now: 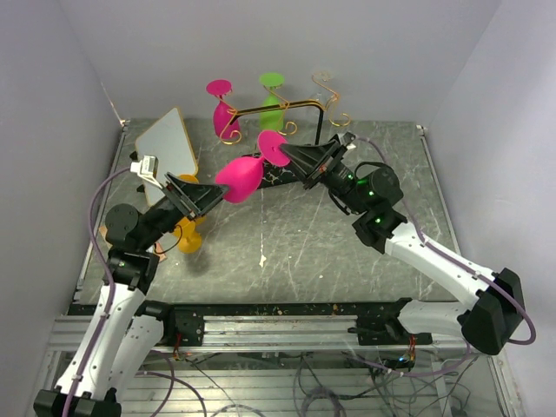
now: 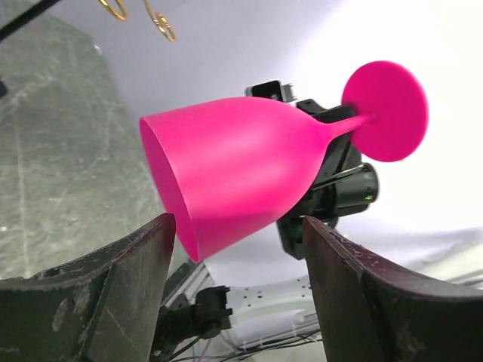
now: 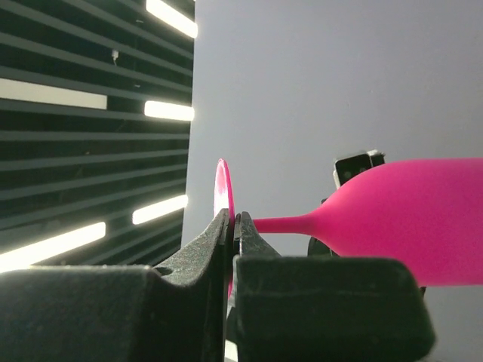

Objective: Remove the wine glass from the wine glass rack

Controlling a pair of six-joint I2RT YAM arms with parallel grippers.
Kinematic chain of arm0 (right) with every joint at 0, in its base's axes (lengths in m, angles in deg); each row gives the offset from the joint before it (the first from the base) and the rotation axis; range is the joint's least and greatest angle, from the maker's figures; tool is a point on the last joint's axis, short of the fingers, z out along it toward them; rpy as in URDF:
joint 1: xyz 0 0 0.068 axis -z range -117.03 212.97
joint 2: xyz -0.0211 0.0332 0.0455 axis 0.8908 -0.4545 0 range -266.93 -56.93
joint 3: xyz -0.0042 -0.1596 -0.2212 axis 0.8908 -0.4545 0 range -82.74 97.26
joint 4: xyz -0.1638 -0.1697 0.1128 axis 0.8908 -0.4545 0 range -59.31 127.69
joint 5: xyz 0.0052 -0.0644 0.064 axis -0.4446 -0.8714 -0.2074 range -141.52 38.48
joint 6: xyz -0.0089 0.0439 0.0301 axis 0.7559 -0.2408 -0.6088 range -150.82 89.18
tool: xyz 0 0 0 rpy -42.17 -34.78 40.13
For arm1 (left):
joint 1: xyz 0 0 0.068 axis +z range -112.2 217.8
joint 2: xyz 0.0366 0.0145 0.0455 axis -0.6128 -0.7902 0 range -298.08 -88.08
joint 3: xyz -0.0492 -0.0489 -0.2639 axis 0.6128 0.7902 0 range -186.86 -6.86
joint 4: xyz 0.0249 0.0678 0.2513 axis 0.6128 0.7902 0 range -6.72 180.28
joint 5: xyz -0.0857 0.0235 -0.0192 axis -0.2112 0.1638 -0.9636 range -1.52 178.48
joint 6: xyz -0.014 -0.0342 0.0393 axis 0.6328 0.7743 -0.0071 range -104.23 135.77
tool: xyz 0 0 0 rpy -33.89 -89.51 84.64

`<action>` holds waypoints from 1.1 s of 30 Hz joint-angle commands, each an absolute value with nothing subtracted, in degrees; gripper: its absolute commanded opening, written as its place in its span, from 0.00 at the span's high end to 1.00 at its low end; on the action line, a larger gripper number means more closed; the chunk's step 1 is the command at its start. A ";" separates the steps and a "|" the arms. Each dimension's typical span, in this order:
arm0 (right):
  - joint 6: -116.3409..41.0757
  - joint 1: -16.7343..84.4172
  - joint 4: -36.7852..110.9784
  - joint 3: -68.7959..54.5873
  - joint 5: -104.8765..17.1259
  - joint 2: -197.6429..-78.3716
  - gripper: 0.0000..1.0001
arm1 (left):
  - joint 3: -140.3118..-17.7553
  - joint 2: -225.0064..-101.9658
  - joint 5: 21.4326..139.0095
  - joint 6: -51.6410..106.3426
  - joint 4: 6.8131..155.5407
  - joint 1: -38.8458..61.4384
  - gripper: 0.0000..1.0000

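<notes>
A pink wine glass (image 1: 241,177) is held upside down in mid-air in front of the wine glass rack (image 1: 261,109). Its foot (image 1: 274,148) points up. My right gripper (image 1: 295,162) is shut on the edge of that foot; in the right wrist view the thin foot disc (image 3: 221,188) sits between the closed right gripper (image 3: 232,226) fingers, and the bowl (image 3: 415,226) sticks out to the right. My left gripper (image 1: 211,193) stands open at the bowl's mouth. In the left wrist view the bowl (image 2: 241,181) hangs just beyond the left gripper (image 2: 238,230), apart from both fingers.
On the rack hang another pink glass (image 1: 222,111), a green one (image 1: 272,106) and a clear one (image 1: 323,85). An orange glass (image 1: 187,235) stands on the table under my left arm. A white board (image 1: 169,148) leans at the back left. The rack's black base (image 1: 280,178) lies below the held glass.
</notes>
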State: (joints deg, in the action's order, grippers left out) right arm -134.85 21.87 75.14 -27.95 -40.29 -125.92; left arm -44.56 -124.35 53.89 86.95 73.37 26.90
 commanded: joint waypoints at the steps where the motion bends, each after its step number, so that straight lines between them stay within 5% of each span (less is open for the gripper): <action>1: -139.90 21.92 83.34 -30.40 -38.55 -125.82 1.00 | -40.26 -124.33 50.61 100.44 51.44 27.25 0.25; 9: -139.36 21.91 84.58 -33.07 -40.67 -126.05 1.00 | -37.43 -123.97 50.69 106.64 41.69 27.25 0.70; 13: -133.30 21.86 76.51 -32.42 -42.85 -124.14 0.86 | -37.80 -123.23 50.62 105.21 45.41 27.25 0.91; 18: -116.86 21.88 60.82 -33.20 -48.74 -118.36 0.50 | -41.42 -120.23 50.42 95.74 62.95 27.16 0.93; 25: -94.74 22.07 39.52 -37.72 -66.66 -107.14 0.17 | -52.32 -119.87 55.07 74.10 101.53 27.16 0.93; 29: -85.19 22.12 32.04 -38.82 -76.16 -102.42 0.02 | -53.99 -124.89 54.57 66.92 114.16 27.00 0.93; 33: -79.98 22.26 30.21 -39.29 -81.10 -100.65 0.00 | -54.76 -129.06 55.10 62.34 120.90 25.66 0.93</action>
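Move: The pink wine glass lies about 6 cm to the right of the left hand, 5 cm ahead and slightly above, its rim facing the open left fingers. Two yellow glasses stand some 28 cm below that hand: one 10 cm left and level, the other 8 cm left and 7 cm ahead. The right hand still pinches the pink glass's foot; the glass's middle is 6 cm to its left, 3 cm back and 4 cm below. Left hand rises 5 cm, pinches the pink glass's rim, then sinks 10; right releases the foot, withdrawing down-right. ##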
